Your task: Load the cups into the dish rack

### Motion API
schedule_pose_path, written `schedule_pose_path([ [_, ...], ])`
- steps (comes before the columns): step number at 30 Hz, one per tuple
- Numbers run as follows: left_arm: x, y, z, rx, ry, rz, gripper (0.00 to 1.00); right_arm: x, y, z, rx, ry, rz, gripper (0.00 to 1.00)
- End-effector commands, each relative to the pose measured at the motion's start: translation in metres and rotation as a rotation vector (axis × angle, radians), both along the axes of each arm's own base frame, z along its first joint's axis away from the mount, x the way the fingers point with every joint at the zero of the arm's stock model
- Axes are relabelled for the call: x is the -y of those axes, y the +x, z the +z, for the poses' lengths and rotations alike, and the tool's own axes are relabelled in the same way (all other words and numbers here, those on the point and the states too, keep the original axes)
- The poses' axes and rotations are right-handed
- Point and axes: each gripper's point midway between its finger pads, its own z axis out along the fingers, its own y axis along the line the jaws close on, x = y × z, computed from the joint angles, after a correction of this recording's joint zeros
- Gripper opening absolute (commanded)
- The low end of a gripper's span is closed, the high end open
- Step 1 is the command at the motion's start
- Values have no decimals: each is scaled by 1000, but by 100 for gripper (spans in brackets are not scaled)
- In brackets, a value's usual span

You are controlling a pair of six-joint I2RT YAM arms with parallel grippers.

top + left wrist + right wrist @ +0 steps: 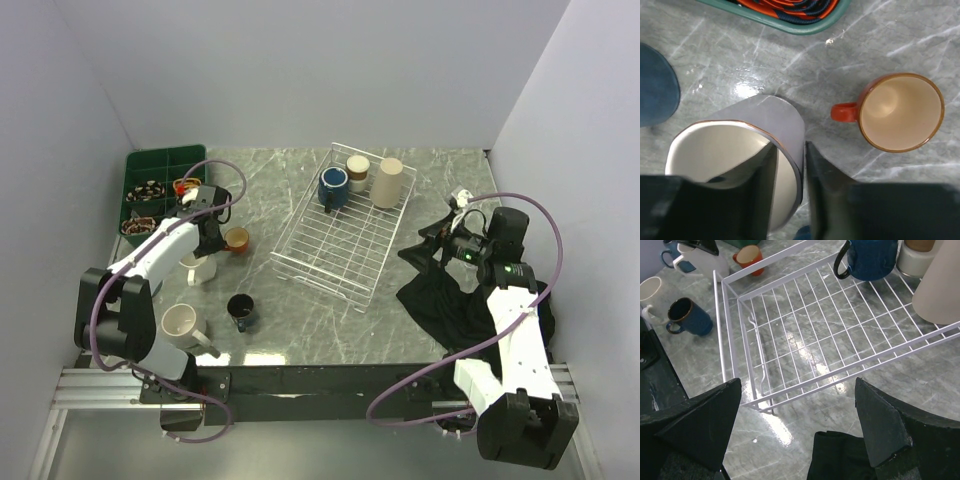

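My left gripper (205, 250) (790, 190) is shut on the rim of a white cup (196, 267) (735, 150) standing on the table, one finger inside and one against the outer wall. An orange cup (902, 112) (236, 239) stands just to its right. A navy cup (241, 311) and a cream mug (181, 325) sit nearer the front. The dish rack (300, 272) (735, 325) holds a blue mug (333, 185), a brown-cream cup (357, 172) and a beige tumbler (388, 182) at its far end. My right gripper (440, 232) (797, 425) hangs open and empty off the rack's right side.
A dark green compartment tray (150, 165) (790, 22) with small items stands at the back left. A black cloth (445, 300) (840, 460) lies under the right gripper. Another blue mug (670, 252) (655, 85) sits right beside the white cup.
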Motion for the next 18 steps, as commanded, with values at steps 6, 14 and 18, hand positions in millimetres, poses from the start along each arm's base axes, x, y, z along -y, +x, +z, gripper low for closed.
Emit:
schedule_pose_path([
  [6,-11,6,25,41,60,0,6,1,1,20,68,7,7,100],
  [14,-9,2,77,168,17,-8,1,2,2,19,64,9,8,100],
  [18,2,-4,132,329,-76,-49,1,0,-1,18,61,13,24,100],
])
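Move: Just ahead and right of the white cup, the left hand has its fingers astride the cup's far-right rim: the cup's middle is about 4 cm back, 3 cm left and 4 cm below. The orange cup stands some 4 cm ahead and 6 cm right, the green tray about 14 cm ahead and 11 cm left, the blue creamer roughly 15 cm left and 5 cm back. From the right hand, the white cup lies about 49 cm left and level fore-and-aft, some 18 cm lower. Closing on the white cup's rim, the left fingers pinch its wall, one finger inside and one outside, while the hand eases back some 1.5 cm. With the grip shut on the wall, the hand then rises about 4 cm, speeding up, away from the table and the orange cup, wrist nearly unturned. ##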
